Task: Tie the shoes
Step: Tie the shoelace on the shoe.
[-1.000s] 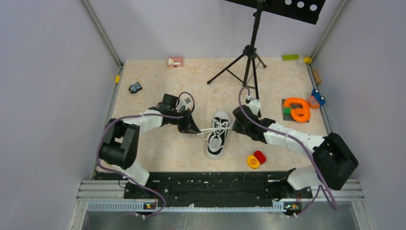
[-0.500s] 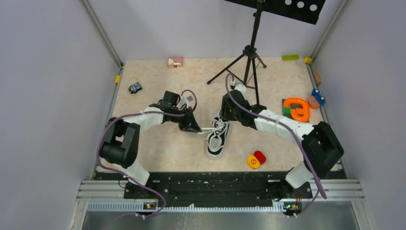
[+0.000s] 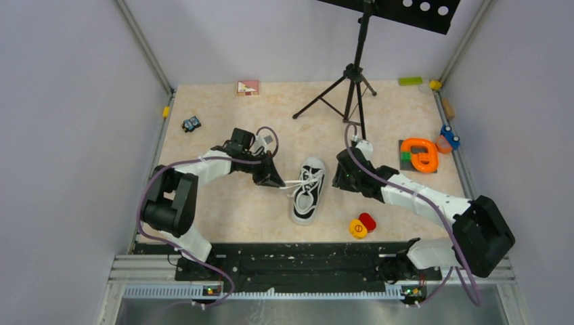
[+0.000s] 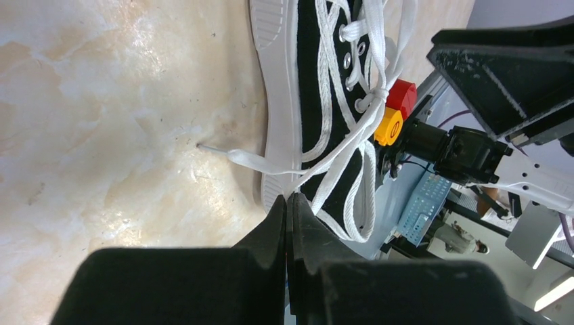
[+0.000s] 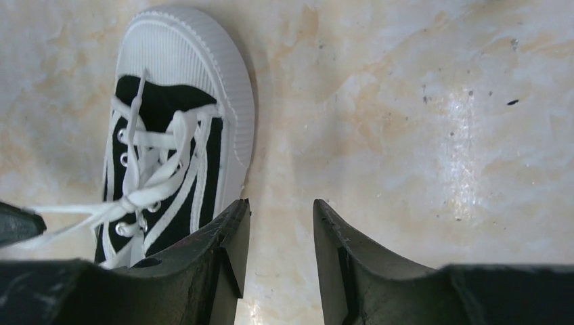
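The black shoe [image 3: 308, 193] with white toe cap lies mid-table, toe pointing away from the arm bases. Its white laces [image 3: 292, 183] are loosely knotted, and one strand runs taut to the left. My left gripper [image 3: 276, 181] sits just left of the shoe, shut on that strand. In the left wrist view the lace [image 4: 338, 145] enters the closed tips of my left gripper [image 4: 290, 198]. My right gripper [image 3: 337, 181] stands open close to the shoe's right side. Between its tips there is only bare table in the right wrist view [image 5: 281, 206], with the shoe [image 5: 179, 128] to the left.
A black tripod [image 3: 352, 81] stands behind the shoe. An orange ring toy [image 3: 420, 154] and a blue toy [image 3: 449, 137] lie at the right. Red and yellow discs [image 3: 362, 225] sit near the front. A small toy car [image 3: 191, 124] and a pink card [image 3: 248, 87] lie at the back left.
My right gripper left the laces, swung toward the shoe's toe, then came back beside the shoe's right side, now open. The left gripper has kept its hold and place.
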`<state>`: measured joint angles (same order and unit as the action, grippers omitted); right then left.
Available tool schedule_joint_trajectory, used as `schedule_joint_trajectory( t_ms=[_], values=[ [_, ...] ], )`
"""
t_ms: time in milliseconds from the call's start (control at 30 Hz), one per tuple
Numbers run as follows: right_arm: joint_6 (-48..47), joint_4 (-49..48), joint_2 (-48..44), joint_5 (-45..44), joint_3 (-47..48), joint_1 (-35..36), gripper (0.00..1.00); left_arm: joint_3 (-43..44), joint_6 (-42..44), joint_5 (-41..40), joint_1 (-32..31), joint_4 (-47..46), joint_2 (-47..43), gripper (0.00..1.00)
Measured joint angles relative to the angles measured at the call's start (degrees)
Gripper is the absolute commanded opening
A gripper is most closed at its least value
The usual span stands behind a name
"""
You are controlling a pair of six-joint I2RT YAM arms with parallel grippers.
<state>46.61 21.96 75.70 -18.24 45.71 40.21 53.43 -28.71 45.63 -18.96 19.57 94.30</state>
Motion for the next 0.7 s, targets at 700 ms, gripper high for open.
schedule_joint_trajectory(
  t_ms=[700],
  values=[
    [-11.2,-12.3,15.9,10.0,14.0,0.6,0.45,1.0,-2.7,0.9,0.0,-1.4,1.2,0.0]
  ],
)
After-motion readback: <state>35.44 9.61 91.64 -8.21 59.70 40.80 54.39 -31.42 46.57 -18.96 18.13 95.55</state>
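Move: The loose lace end on the shoe's toe lies about 10 cm left and 5 cm ahead of the open right hand, roughly 4 cm below. The knot sits about 10 cm left, level fore and aft, some 3 cm below; the shoe's middle is 12 cm left and 4 cm back. From the left hand, which still pinches laces, that lace end is some 11 cm right and 7 cm ahead. After drawing back 2 cm, the half-open right hand arcs 9 cm left and forward, then dips over the toe. ##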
